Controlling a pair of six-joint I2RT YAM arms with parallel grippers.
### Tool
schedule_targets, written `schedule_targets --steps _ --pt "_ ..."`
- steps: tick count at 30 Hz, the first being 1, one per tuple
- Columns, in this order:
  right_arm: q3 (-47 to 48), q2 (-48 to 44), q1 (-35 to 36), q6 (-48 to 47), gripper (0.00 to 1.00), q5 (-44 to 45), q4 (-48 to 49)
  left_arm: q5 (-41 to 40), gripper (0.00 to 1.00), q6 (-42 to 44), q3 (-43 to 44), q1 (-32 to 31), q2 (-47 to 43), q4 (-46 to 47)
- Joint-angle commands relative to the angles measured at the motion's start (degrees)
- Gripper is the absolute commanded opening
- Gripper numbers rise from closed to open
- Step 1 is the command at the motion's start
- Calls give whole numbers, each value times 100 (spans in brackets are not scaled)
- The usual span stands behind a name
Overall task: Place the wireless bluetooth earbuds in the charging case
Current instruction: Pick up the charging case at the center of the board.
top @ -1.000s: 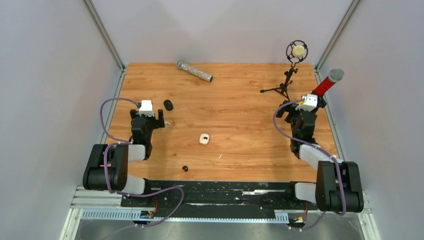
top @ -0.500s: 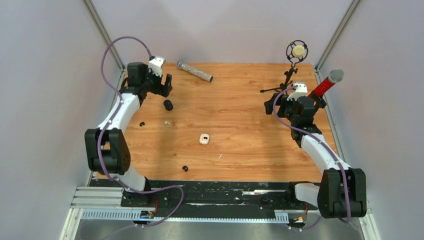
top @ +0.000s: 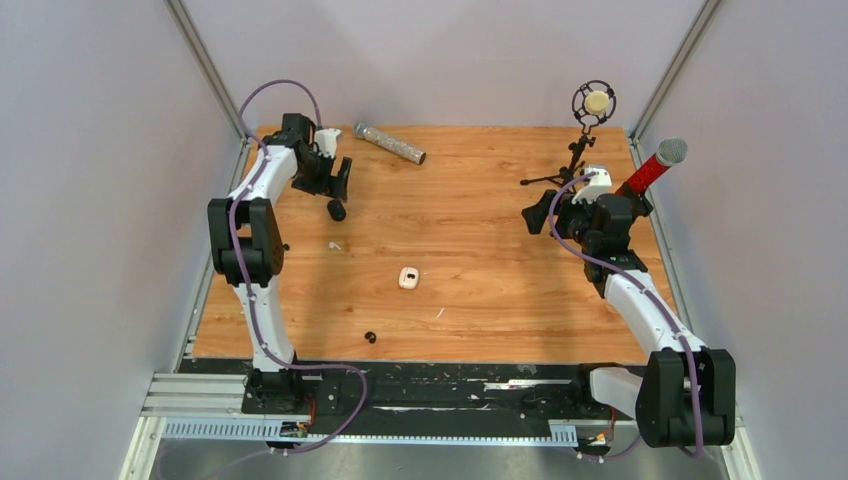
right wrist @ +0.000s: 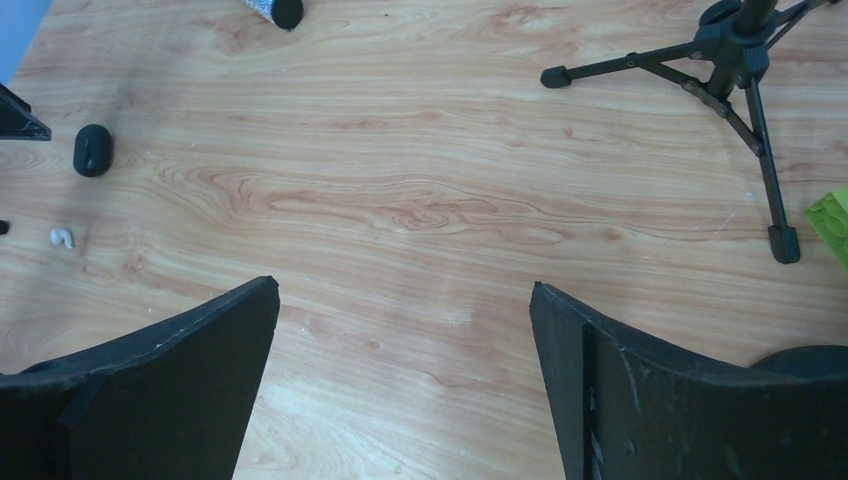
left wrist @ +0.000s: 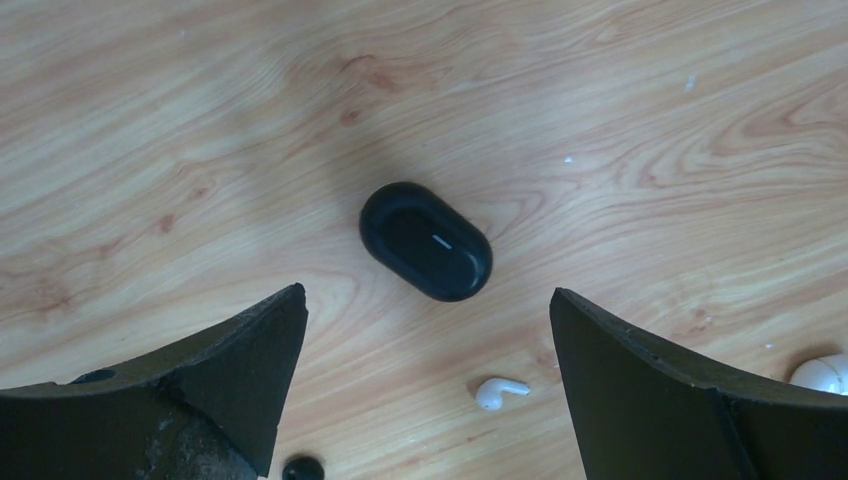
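A black oval charging case (left wrist: 427, 241) lies shut on the wood, just beyond my open left gripper (left wrist: 428, 292), which hovers over it (top: 337, 211) at the far left (top: 336, 185). A whitish earbud (left wrist: 499, 392) rests near that gripper's right finger (top: 335, 245) (right wrist: 61, 237). One tiny black earbud (left wrist: 303, 468) sits below the left finger. Another small black piece (top: 370, 337) lies near the front edge. A small white case (top: 408, 278) stands mid-table. My right gripper (right wrist: 403, 285) is open above bare wood at the right (top: 537, 214).
A glittery microphone (top: 390, 143) lies at the back. A black tripod stand (top: 572, 165) with a shock mount (top: 594, 103) stands at the back right, its legs (right wrist: 700, 70) just ahead of my right gripper. A red microphone (top: 655, 165) leans by the right wall.
My left arm has swung from the near left out to the far left, ending over the black case. The right gripper has edged forward and left. Both jaws have stayed wide.
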Motion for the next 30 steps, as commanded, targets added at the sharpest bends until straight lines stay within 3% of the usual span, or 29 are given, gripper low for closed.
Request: schedule_targets --steps 1,10,15,20,25,30 --pt "131 -91 36 95 100 -294 170 -497 100 300 679 -75 332 -892" --pt "74 -102 61 51 100 -442 278 -812 98 -291 861 -178 920 -794" --pt "53 -113 71 34 100 -509 304 -905 93 -1644 394 -180 794 -283" --pt "43 -113 79 29 100 -543 340 -918 91 -2358 -52 -192 567 222" --pt "43 -96 80 25 100 -562 341 -1060 84 -2536 -72 -186 691 59" --pt "50 -55 80 25 100 -579 349 -1020 73 -2918 -609 -219 387 474"
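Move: The black charging case lies almost straight below the left hand, its middle about 7 cm down. The white earbud is some 8 cm nearer the base than the case and level with it sideways. A black earbud sits about 8 cm back and 11 cm left of the case, the white case roughly 16 cm back and 17 cm right of it. From the right hand, the black charging case is some 11 cm ahead, 46 cm left and 15 cm down. Bringing its open fingers down on either side of the black charging case, with the right-hand finger at the case's edge, the left hand sinks about 6 cm almost straight down. It then holds that height, turning some 25 degrees counter-clockwise to line up with the case while the wrist tips the fingers more downward. Late on, the fingers begin to close but stay well apart. ##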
